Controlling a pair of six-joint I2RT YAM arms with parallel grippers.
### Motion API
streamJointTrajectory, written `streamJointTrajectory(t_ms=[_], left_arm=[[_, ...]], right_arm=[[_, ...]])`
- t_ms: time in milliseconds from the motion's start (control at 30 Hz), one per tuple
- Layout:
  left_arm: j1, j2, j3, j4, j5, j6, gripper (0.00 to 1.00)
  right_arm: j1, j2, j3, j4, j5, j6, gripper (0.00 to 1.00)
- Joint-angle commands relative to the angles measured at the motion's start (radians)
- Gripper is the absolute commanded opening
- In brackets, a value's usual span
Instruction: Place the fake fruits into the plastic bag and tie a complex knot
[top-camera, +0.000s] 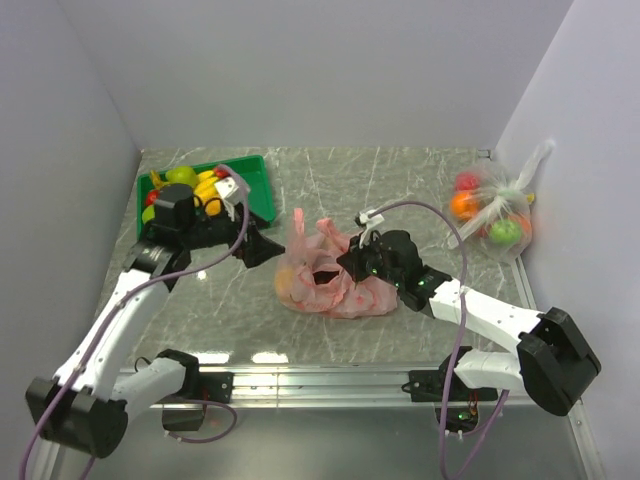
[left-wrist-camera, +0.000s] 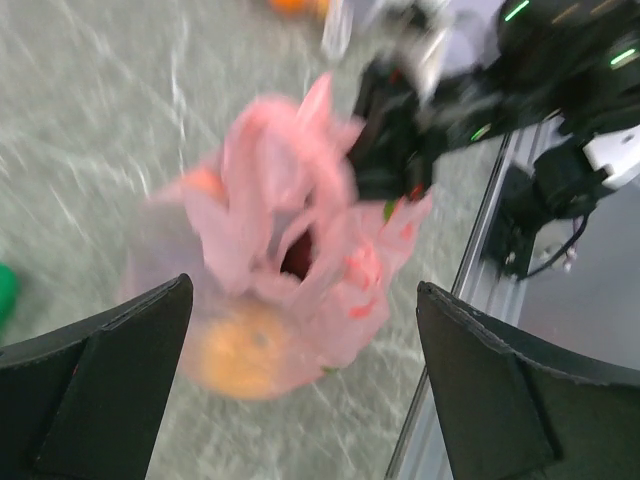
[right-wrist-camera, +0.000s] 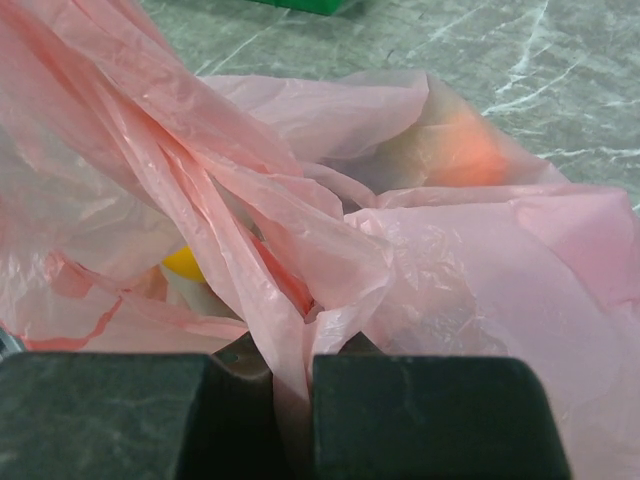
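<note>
The pink plastic bag (top-camera: 325, 278) lies crumpled mid-table with its mouth gaping. Inside it I see fake fruits: an orange one (left-wrist-camera: 243, 352) and a yellow one (right-wrist-camera: 185, 263). More fake fruits (top-camera: 192, 183) lie in the green tray (top-camera: 256, 180). My left gripper (top-camera: 262, 246) hovers just left of the bag, jaws wide open and holding nothing (left-wrist-camera: 305, 290). My right gripper (top-camera: 356, 262) is at the bag's right side, shut on a bunched strip of pink film (right-wrist-camera: 295, 400). The knot is out of view.
A clear bag (top-camera: 497, 212) of other fruits leans on the right wall at the back. A metal rail (top-camera: 330, 380) runs along the table's near edge. Grey walls close in on the left, back and right.
</note>
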Motion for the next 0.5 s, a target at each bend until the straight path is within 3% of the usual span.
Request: streamJointTrajectory(t_ms=[0,100,467], left_arm=[[0.006,0.060,-0.039,0.037,0.013,0.052,0.99],[0.006,0.106,-0.044,0.064,0.048,0.115,0.99],[-0.064,0.229,-0.111,0.242,0.102,0.101,0.99]], right_arm=[[-0.011,-0.031,0.052,-0.016,0.015,0.027,0.00],[-0.019,-0.030,0.067,-0.048,0.011,0.023,0.00],[-0.019,-0.017,0.099,-0.094,0.029,0.011,0.00]])
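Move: The plastic bag's left handle loop stands about 7 cm to the left hand's right, 5 ahead and some 10 below. The bag's fruit-filled belly lies 13 cm right of that hand, about level fore-and-aft and 24 below; the green tray is 20 cm left, 18 ahead and 26 below. From the right hand, gripping the bag's gathered rim, the loop is about 12 cm left, 3 ahead and 4 above. The open left gripper drops about 7 cm, edging right towards the handle loop, while the right keeps its pinch. ##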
